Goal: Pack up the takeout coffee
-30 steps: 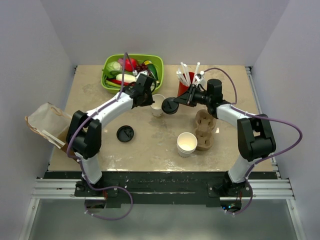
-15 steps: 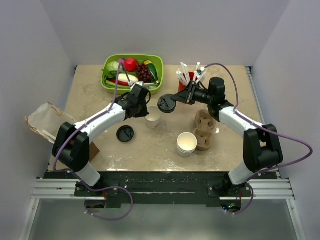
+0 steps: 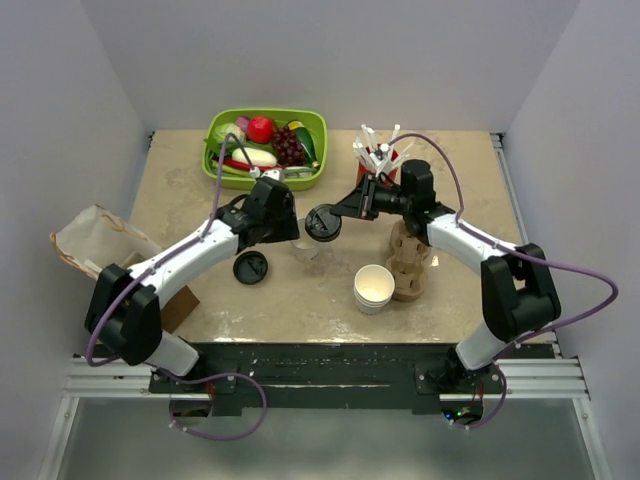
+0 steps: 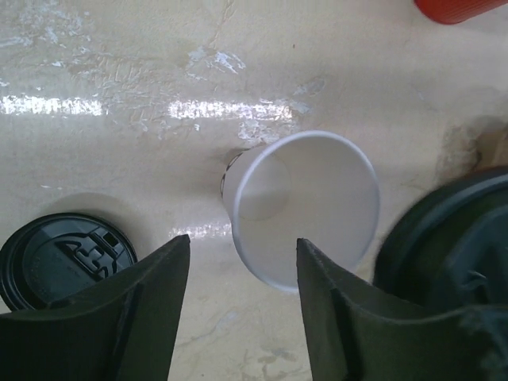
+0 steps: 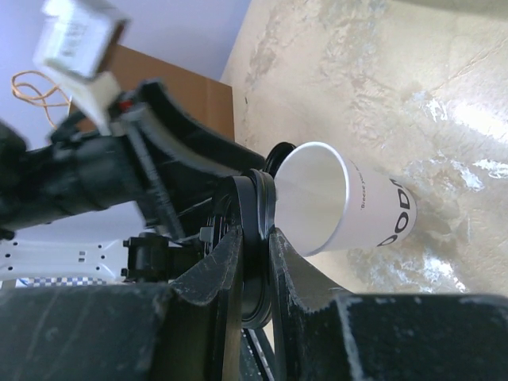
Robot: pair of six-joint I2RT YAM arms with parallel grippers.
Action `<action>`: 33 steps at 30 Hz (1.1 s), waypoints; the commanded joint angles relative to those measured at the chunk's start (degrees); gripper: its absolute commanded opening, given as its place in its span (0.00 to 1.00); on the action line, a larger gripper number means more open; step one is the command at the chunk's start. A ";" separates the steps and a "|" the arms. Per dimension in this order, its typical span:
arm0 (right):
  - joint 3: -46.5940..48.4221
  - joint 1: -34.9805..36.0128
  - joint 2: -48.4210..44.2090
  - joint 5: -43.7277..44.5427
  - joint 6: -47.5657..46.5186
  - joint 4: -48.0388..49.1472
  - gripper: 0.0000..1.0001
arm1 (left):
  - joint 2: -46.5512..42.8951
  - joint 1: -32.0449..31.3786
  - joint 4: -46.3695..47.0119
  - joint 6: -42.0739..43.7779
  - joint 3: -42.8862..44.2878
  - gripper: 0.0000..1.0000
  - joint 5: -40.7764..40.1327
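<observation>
The takeout coffee is in two parts now: a small white paper cup (image 4: 305, 208) stands upright and lidless on the table, its rim showing in the top view (image 3: 306, 247). My left gripper (image 4: 242, 246) is open just short of the cup, its fingers clear of the wall; in the top view the left gripper (image 3: 289, 231) is at the cup's left. My right gripper (image 5: 255, 232) is shut on a black plastic lid (image 5: 260, 208), held roughly flat just right of and above the cup's mouth (image 5: 317, 198). That lid (image 3: 323, 224) also shows from above.
A second black lid (image 3: 250, 267) lies left of the cup. A stack of lidless white cups (image 3: 373, 286) stands by the brown cardboard carrier (image 3: 409, 262). At the back are a red cup of straws (image 3: 378, 160) and a green basket (image 3: 220, 165). A paper bag (image 3: 92, 243) lies left.
The left gripper brought the cup nearer and leftward, set it down and opened. The right gripper followed to the left with the lid.
</observation>
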 commanded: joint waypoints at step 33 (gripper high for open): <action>10.80 6.23 12.25 5.62 -2.77 -4.08 0.00 | -6.19 12.05 16.43 -2.50 -8.99 0.98 23.10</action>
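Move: The open coffee cup stands about 4 cm to the left gripper's right and 1 cm ahead, its middle some 7 cm lower. From the right gripper, which already pinches a black lid by the rim, the cup is about 7 cm left, 2 cm back and 12 cm down. Of the cup, the spare lid lies some 14 cm left and 5 cm back, the cup stack 14 cm right and 11 cm back, the red straw cup 14 cm right and 12 cm forward. Keep the lid pinched in the right gripper and bring it about 5 cm left and 6 cm down, slightly forward, onto the cup's mouth, then hold there. Meanwhile open the left gripper fully, lift it 5 cm and swing it 8 cm left, clear of the cup. Then bring it back right and down beside the rim, its left side rolling down some 20 degrees. ##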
